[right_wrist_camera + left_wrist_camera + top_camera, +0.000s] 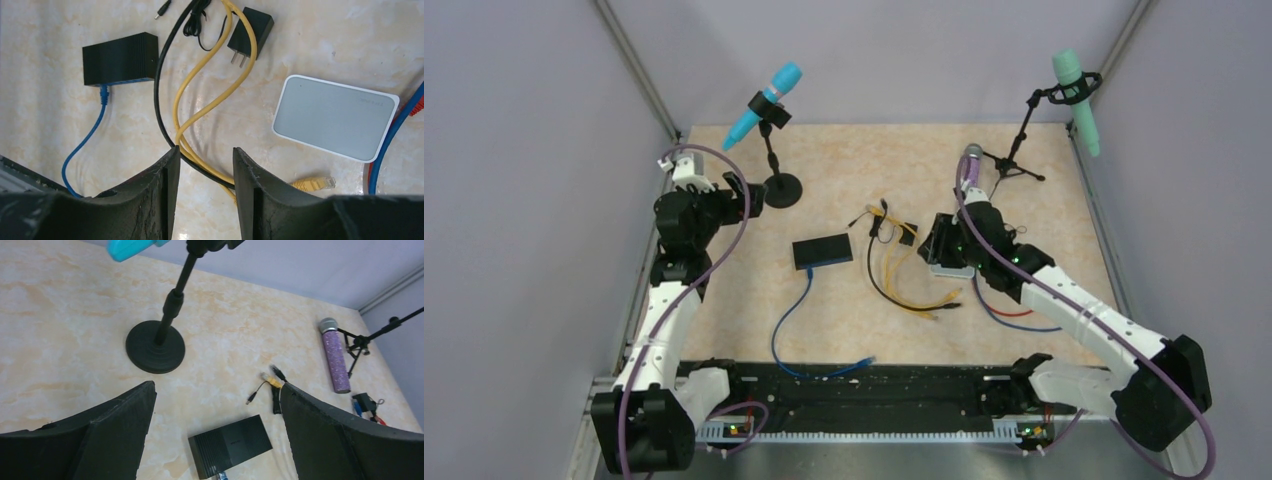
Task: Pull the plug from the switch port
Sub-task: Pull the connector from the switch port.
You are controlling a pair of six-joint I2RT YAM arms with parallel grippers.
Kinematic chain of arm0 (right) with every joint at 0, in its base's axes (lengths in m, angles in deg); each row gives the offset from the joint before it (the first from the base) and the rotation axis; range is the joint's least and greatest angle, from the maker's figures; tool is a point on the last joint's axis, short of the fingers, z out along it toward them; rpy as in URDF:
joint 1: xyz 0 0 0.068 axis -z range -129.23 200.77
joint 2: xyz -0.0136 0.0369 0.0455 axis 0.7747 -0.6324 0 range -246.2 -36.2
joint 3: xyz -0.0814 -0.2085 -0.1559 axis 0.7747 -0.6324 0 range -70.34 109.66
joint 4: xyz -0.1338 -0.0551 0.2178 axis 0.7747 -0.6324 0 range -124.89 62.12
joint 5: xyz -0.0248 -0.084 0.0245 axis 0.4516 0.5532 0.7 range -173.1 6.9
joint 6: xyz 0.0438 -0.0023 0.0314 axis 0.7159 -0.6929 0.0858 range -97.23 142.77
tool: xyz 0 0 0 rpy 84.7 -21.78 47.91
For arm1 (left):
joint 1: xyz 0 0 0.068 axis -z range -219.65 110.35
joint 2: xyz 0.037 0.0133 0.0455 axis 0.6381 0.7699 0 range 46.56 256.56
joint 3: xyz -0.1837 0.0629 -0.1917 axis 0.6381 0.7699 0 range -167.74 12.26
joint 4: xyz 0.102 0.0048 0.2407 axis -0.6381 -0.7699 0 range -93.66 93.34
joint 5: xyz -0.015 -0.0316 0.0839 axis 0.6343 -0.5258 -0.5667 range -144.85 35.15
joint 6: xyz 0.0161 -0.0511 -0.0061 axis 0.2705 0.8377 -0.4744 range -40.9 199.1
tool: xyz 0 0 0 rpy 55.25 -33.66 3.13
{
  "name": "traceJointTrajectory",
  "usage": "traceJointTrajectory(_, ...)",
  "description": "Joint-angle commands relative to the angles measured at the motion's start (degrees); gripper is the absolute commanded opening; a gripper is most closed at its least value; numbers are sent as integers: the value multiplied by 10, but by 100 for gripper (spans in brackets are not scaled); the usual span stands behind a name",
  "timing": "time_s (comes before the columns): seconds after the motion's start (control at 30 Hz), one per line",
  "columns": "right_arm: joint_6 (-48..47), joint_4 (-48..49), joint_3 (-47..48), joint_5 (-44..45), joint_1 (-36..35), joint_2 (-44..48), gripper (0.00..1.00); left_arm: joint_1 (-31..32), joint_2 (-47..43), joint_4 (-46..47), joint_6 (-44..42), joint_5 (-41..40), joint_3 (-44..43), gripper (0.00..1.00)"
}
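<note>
The black switch (822,250) lies flat mid-table, and also shows in the left wrist view (230,445) and the right wrist view (120,59). A blue plug (104,92) sits in a port on its near edge, barely showing in the left wrist view (221,475). Its blue cable (786,320) runs toward the table front. My left gripper (749,198) is open and empty, up and to the left of the switch (217,390). My right gripper (939,245) is open and empty, to the right of the switch, above yellow and black cables (205,152).
A pale grey pad (335,116) lies under my right arm. A black power adapter (251,27), yellow cables (904,285) and a black cable (162,100) lie between it and the switch. A blue microphone stand's round base (782,189) stands at the left, with a purple microphone (335,355) farther right.
</note>
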Motion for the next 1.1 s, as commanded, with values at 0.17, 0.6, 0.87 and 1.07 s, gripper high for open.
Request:
traceJointTrajectory(0.17, 13, 62, 38, -14, -4, 27, 43, -2, -3, 57, 67, 41, -19, 99)
traceJointTrajectory(0.6, 17, 107, 51, -78, -12, -17, 43, -3, -12, 102, 103, 53, -8, 99)
traceJointTrajectory(0.87, 21, 148, 64, -128, -49, -63, 43, -2, -1, 103, 76, 46, -6, 99)
traceJointTrajectory(1.07, 89, 258, 53, -223, -88, -186, 43, -2, 52, 70, -8, 79, -18, 99)
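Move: The blue plug in the black switch's port lies some 23 cm left of the right hand, 3 cm back and 13 cm below. The switch's middle is 20 cm left and 1 cm ahead; the grey box about 8 cm right and 3 cm back; the power adapter some 5 cm ahead and 2 cm left. From the left hand, the plug is roughly 11 cm back, 10 cm right and 22 cm below. Right hand, half-open, rises about 4 cm, then swings some 10 cm left towards the blue plug, turning counter-clockwise. ##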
